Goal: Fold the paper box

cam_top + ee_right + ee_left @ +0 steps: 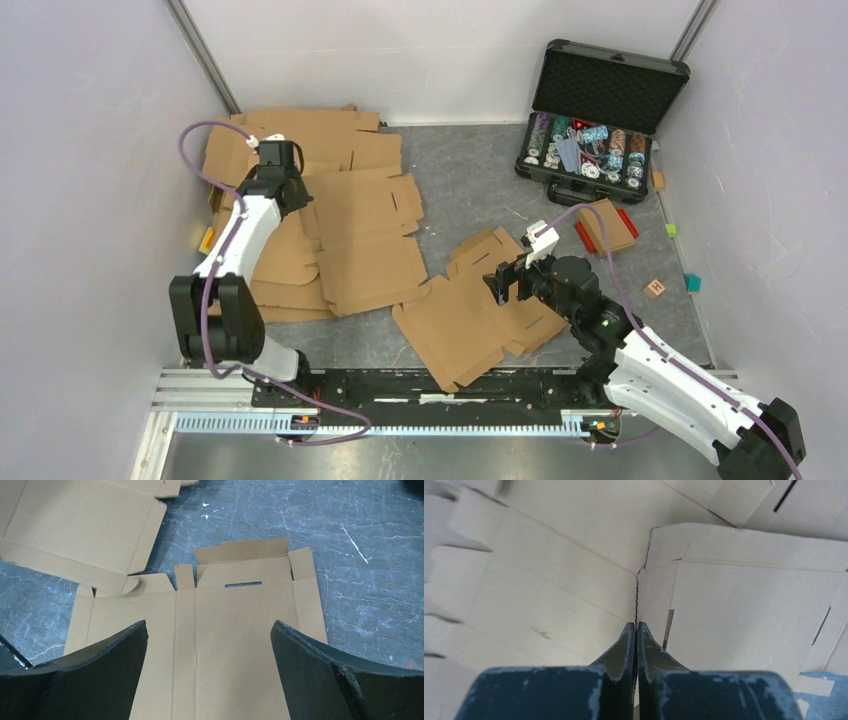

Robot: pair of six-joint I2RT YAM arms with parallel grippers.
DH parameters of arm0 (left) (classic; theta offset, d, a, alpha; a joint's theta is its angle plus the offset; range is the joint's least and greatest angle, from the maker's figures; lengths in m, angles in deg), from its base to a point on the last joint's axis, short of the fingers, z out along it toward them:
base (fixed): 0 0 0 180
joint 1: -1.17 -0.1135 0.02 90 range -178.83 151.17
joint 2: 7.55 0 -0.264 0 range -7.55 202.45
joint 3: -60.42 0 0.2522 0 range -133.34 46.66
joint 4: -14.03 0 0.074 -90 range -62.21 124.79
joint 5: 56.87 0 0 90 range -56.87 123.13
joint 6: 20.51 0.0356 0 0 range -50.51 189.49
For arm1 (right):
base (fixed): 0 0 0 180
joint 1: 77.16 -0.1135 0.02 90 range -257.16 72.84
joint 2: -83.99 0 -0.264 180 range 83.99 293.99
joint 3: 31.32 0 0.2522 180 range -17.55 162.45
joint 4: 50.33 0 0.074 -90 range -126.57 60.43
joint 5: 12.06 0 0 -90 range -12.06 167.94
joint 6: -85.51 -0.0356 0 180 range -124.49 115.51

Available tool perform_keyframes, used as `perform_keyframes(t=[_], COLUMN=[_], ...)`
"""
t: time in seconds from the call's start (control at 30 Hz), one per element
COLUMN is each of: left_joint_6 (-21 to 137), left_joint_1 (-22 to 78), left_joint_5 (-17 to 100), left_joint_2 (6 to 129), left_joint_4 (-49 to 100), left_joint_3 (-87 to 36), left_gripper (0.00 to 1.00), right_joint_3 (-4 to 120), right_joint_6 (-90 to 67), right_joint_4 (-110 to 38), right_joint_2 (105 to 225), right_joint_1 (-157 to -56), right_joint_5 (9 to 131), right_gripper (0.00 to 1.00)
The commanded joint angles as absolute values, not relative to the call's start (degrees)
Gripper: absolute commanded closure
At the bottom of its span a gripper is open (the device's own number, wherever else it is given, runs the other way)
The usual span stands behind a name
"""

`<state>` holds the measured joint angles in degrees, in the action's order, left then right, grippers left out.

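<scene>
In the left wrist view my left gripper (637, 625) is shut on the thin upright edge of the paper box (744, 610), a plain brown die-cut blank with slots. It is held up over the right side of the pile of blanks (330, 135) at the table's left, where the left arm's wrist (275, 160) reaches. My right gripper (209, 623) is open and empty. It hovers (503, 283) just above another flat blank (235, 630) lying in the middle of the table (465, 325).
An open black case of poker chips (600, 120) stands at the back right. A small cardboard piece with red bits (608, 225), a wooden block (655, 288) and a teal block (692, 283) lie to the right. White walls close in on both sides.
</scene>
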<state>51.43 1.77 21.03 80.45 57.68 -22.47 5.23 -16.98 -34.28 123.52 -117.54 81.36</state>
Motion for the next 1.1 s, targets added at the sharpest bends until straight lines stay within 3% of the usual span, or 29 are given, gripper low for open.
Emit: perform_keyframes(t=[0.0,0.3,0.53,0.7,0.83,1.07], left_joint_6=[45.3,34.8,25.7,20.0,17.9,11.0], left_joint_1=[-1.9,-12.7,-21.3,-24.6,-24.6,-28.4], left_joint_5=[15.2,29.9,32.7,36.6,45.5,38.3], left_joint_2=[73.7,68.3,64.4,65.5,69.8,69.3], left_joint_4=[54.8,43.9,38.8,33.4,32.7,34.6], left_joint_3=[-20.4,-11.4,-4.4,-5.0,-12.6,-14.6], left_gripper=[0.98,0.98,0.98,0.98,0.98,0.98], right_joint_3=[7.2,7.5,7.2,7.5,8.1,7.8], right_joint_6=[-16.4,-16.4,-16.1,-16.0,-16.0,-16.4], right_joint_4=[-35.7,-35.7,-35.7,-35.6,-35.7,-35.8], right_joint_2=[123.9,124.6,124.1,124.3,124.4,124.1], right_joint_1=[-117.7,-117.7,-117.7,-117.7,-117.7,-117.6], right_joint_5=[80.6,80.7,81.3,81.1,80.8,80.2], right_gripper=[0.02,0.02,0.02,0.02,0.02,0.02])
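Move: The left gripper already holds the left edge of a cardboard sheet, whose middle hangs about 11 cm to its right, 6 cm back and 5 cm lower. The far cardboard stack, where this sheet goes, lies some 12 cm straight ahead and 10 cm below; the near stack is about 15 cm back and 5 cm left. The spread paper box lies roughly 33 cm right and 18 cm back. From the right gripper, the far stack is some 26 cm ahead and 34 cm left. Bring the left gripper about 12 cm to the left with the sheet's edge kept pinched, lifting a little, then dipping and drawing back some 5 cm. From there push forward again and raise it to about 8 cm above its start, turning counter-clockwise some 30 degrees, rolling its left side down and lifting the fingers, to swing the sheet over the far stack. ##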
